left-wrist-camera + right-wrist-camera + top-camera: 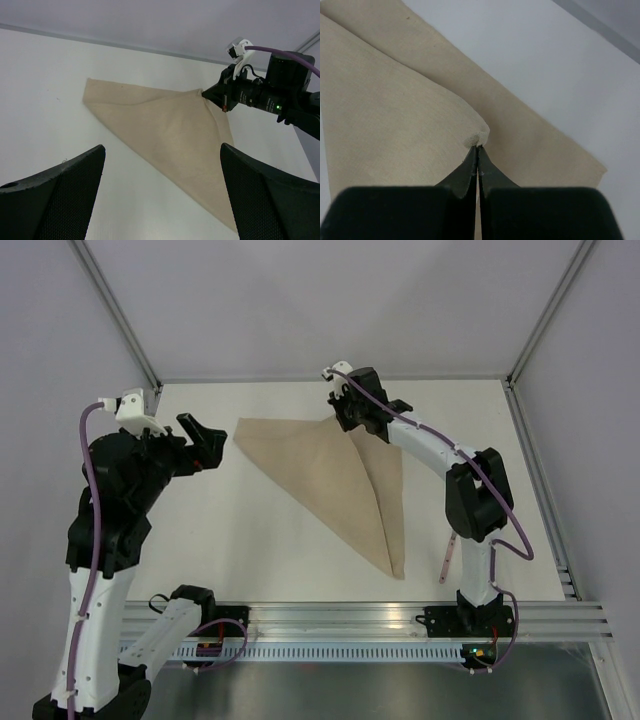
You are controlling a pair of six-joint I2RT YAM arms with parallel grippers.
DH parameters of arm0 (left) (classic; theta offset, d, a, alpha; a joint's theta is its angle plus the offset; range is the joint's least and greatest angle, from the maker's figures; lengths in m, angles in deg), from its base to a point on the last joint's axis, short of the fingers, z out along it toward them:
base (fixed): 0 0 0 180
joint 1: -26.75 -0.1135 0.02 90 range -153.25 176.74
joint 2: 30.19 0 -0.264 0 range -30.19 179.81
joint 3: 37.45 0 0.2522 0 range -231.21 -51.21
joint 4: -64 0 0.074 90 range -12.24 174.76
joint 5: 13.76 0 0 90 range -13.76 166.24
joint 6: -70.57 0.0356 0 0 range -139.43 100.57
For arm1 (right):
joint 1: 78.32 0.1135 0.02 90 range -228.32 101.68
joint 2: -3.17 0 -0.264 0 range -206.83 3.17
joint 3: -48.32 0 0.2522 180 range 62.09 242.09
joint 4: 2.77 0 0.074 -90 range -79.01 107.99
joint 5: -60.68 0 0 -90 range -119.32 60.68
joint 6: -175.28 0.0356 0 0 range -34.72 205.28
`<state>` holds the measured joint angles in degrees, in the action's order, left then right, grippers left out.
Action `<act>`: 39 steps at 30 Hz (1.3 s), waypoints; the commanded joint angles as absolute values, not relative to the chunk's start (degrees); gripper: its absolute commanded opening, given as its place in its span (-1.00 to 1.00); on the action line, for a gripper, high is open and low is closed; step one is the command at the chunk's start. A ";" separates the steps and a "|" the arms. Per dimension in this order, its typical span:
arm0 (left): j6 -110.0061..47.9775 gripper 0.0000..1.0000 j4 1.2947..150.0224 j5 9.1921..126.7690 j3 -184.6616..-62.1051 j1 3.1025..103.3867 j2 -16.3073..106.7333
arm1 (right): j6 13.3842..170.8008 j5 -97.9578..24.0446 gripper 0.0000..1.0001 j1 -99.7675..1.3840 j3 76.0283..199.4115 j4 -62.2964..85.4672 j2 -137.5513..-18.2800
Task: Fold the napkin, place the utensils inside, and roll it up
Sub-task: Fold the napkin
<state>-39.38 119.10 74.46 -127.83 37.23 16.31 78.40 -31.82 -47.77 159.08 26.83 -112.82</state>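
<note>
The tan napkin (330,475) lies on the white table, one flap drawn over so it forms a long triangle pointing toward the near edge. At the napkin's far corner my right gripper (340,420) is shut on the tip of the lifted flap. The right wrist view shows its fingertips pinching the cloth (395,115) at the gripper (477,146). My left gripper (214,443) hovers open just left of the napkin, with nothing between its fingers. In the left wrist view the napkin (170,125) lies beyond the wide-apart jaws. The pink-handled fork (447,558) lies right of the napkin.
The right arm's elbow (480,495) stands over the table's right part, close to the fork. A metal rail (400,615) runs along the near edge. Grey walls and frame posts enclose the table at the back and sides.
</note>
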 commanded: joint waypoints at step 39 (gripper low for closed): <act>-41.67 0.99 113.45 71.23 -124.69 37.29 18.85 | 80.89 -31.60 -0.99 -58.45 151.12 20.83 -105.64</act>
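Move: The right hand holds the napkin's lifted corner. The napkin's far right corner, where this corner is headed, is about 11 cm ahead, 17 cm right and 14 cm below. From this hand, the far left corner is some 11 cm ahead and 32 cm left, the near right corner roughly 37 cm back and 13 cm right, both on the table. From the left hand the far right corner is about 35 cm ahead, 43 cm right and 38 cm below. Keeping its pinch, the right hand draws the corner about 10 cm right and slightly forward towards the far right corner. ##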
